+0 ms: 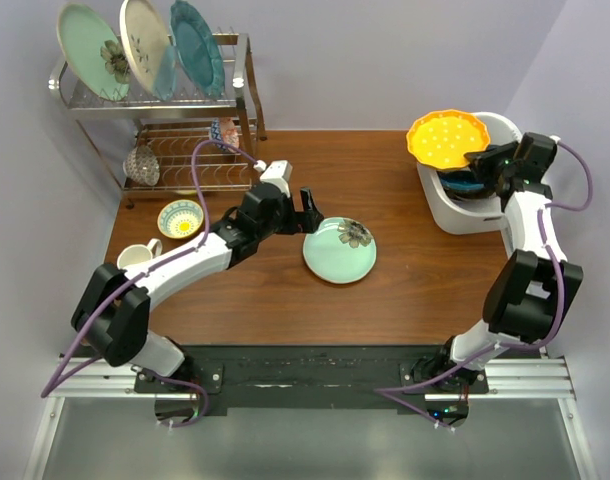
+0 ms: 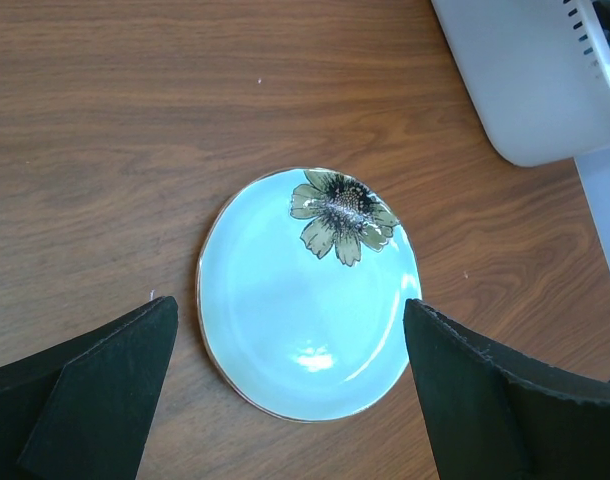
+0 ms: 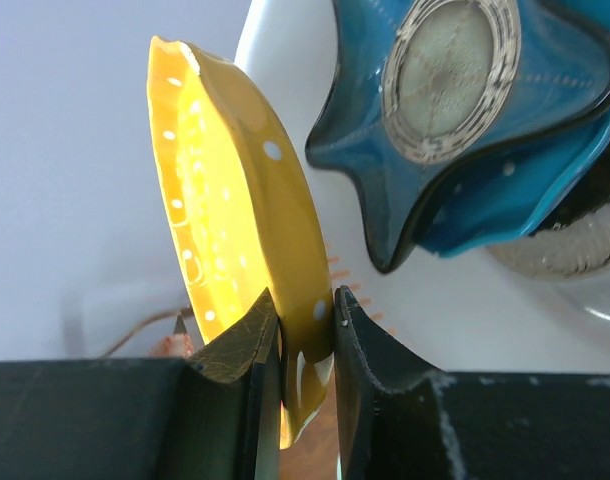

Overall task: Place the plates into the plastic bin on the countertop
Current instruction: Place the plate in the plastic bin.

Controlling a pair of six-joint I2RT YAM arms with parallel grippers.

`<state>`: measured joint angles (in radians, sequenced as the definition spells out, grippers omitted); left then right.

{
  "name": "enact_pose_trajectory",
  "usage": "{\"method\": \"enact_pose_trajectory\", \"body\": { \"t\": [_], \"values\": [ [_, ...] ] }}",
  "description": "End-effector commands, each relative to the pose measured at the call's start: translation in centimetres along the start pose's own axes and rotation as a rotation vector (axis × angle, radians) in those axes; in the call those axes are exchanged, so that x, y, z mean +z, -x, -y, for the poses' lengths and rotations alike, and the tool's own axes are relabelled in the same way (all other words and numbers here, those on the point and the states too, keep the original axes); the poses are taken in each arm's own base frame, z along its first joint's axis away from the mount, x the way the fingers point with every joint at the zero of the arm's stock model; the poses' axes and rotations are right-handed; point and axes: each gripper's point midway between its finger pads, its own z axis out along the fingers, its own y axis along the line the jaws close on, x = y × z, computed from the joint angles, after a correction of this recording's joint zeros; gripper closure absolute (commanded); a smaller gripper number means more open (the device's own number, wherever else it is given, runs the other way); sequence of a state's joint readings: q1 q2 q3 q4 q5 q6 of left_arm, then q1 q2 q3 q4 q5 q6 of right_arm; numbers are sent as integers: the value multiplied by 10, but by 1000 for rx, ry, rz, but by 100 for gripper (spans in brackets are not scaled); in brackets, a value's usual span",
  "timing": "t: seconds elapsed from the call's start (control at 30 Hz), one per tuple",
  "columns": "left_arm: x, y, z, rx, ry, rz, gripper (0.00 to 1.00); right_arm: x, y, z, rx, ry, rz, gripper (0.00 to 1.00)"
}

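Observation:
My right gripper (image 1: 477, 157) is shut on the rim of a yellow scalloped plate (image 1: 447, 138), holding it above the white plastic bin (image 1: 453, 212) at the back right. In the right wrist view the fingers (image 3: 255, 340) pinch the yellow plate (image 3: 235, 200) edge-on. Beside it, a blue star-shaped plate (image 3: 465, 170) lies in the bin (image 3: 485, 310) over a patterned plate (image 3: 575, 240). A pale aqua plate with a flower (image 1: 337, 252) lies flat at mid-table. My left gripper (image 1: 313, 205) hovers open at its left edge; its fingertips are high above the table, not touching the plate (image 2: 305, 310).
A chrome wire rack (image 1: 155, 110) with three large upright plates stands at the back left. A small patterned bowl (image 1: 180, 216) and a cream mug (image 1: 135, 257) sit on the left of the table. The bin's corner (image 2: 525, 80) shows beyond the aqua plate.

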<state>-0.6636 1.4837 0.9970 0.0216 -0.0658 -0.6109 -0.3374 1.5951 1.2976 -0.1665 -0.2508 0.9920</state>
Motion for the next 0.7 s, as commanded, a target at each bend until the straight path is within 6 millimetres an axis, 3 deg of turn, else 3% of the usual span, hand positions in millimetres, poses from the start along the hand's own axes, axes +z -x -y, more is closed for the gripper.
{"method": "enact_pose_trajectory", "body": {
  "t": [0.0, 0.23, 0.57, 0.67],
  "values": [
    [4, 23, 18, 21, -56, 58, 0, -9, 52, -73, 25, 232, 128, 100],
    [9, 21, 21, 19, -70, 49, 0, 1, 73, -62, 85, 211, 158, 100],
    [14, 17, 21, 23, -76, 29, 0, 8, 86, -13, 188, 109, 213, 100],
    [15, 14, 22, 22, -84, 22, 0, 10, 85, -7, 198, 96, 214, 100]
  ]
}}
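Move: The right hand holds the yellow dotted plate by its edge, the plate's middle some 6 cm left and 4 cm ahead, about level with the hand. The plastic bin's middle lies about 4 cm to the hand's right, neither ahead nor back, and 13 cm below; the blue plates in it sit 2 cm back, straight under, 13 cm down. The green flower plate is roughly 28 cm left, 18 cm back, 20 cm down. From the left hand, the bin's middle is about 38 cm right, 10 cm ahead, 6 cm lower. The right hand, still pinching the yellow plate by its edge, carries it some 7 cm to the right, off its overhang past the bin's left rim and in over the stacked blue plates. Early on it also reaches a centimetre or two forward and sinks about 4 cm towards the bin, while the wrist turns some 10 degrees clockwise and rolls slightly left side up, the fingers keeping their hold. ##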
